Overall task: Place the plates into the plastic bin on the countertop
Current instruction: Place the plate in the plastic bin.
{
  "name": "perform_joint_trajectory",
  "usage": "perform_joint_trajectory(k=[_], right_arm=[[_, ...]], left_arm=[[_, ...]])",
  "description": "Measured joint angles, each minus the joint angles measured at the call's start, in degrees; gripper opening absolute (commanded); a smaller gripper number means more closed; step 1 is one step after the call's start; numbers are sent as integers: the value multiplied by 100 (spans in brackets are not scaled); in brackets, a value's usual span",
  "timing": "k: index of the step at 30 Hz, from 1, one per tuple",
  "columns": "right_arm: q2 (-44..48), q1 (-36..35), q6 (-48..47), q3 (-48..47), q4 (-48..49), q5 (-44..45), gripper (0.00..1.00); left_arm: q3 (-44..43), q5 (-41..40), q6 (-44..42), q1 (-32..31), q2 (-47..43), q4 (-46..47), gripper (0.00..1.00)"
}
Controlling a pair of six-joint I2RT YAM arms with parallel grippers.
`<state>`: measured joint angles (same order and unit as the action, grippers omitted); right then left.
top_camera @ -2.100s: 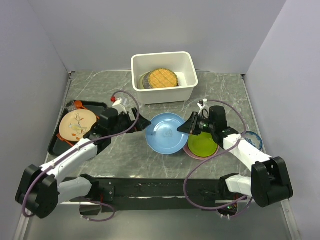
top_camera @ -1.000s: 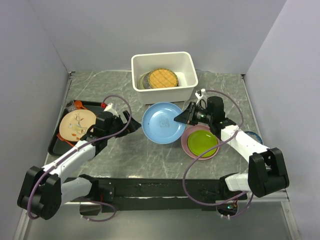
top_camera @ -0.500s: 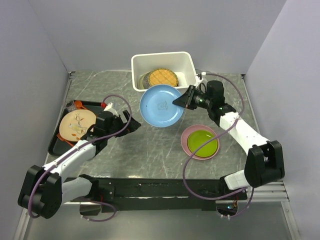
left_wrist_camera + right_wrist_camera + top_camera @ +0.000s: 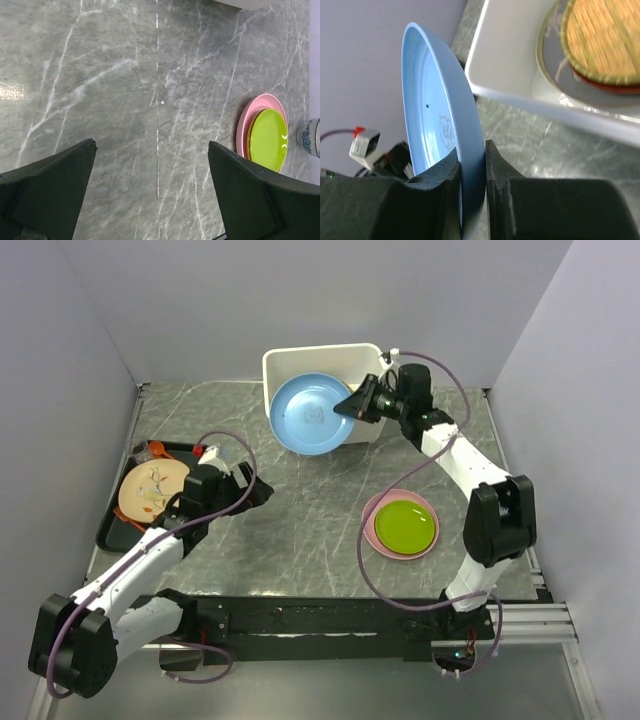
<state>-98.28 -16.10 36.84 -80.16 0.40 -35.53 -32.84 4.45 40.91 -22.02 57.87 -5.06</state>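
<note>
My right gripper (image 4: 355,405) (image 4: 472,165) is shut on the rim of the blue plate (image 4: 310,415) (image 4: 437,125), holding it tilted in the air over the front wall of the white plastic bin (image 4: 280,365) (image 4: 520,60). Inside the bin a yellow woven disc (image 4: 602,40) rests on a red plate and a grey plate (image 4: 552,60). A lime green plate (image 4: 405,525) (image 4: 269,139) lies on a pink plate (image 4: 375,515) (image 4: 246,125) on the dark marble countertop (image 4: 300,520). My left gripper (image 4: 262,490) (image 4: 152,175) hangs open above bare countertop with nothing between its fingers.
A black tray (image 4: 115,525) at the left holds a peach flower-patterned plate (image 4: 152,490). A small blue-and-white bowl (image 4: 310,137) sits just beyond the pink plate. Grey walls close in the left, back and right sides.
My right arm has lifted the blue plate from the countertop's middle up and back to the bin's front wall. The left gripper has drawn back slightly toward the tray.
</note>
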Motion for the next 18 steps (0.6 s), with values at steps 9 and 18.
perform_joint_trajectory(k=[9,18], right_arm=[[-909,13,-87,-1716,-612,201,0],[-1475,103,-79,-2599,-868,350,0]], left_arm=[[-90,-87,-83,9,52,-136,99],[-122,105,-85,20,490,-48,99]])
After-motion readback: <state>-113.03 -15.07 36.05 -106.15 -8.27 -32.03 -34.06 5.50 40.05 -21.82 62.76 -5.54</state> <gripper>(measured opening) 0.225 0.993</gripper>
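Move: The bin's middle lies about 14 cm ahead of the right hand, 4 cm to its left and 19 cm below; the blue plate already hangs from that hand out to its left. The woven plate, topping the stack in the bin, is some 13 cm ahead, 5 cm left and 20 cm down. The green plate on the pink one lies roughly 22 cm back, 13 cm right and 24 cm down. From the left hand the bin is about 29 cm ahead, 16 cm right. Still pinching the blue plate by its right-hand edge, the right hand carries it forward about 8 cm, over the bin's front rim and towards the middle of the opening. It climbs some 4.5 cm on the way, then slows and starts to sink by nearly 1 cm at the end; the wrist hardly turns and the fingers keep their grip. ##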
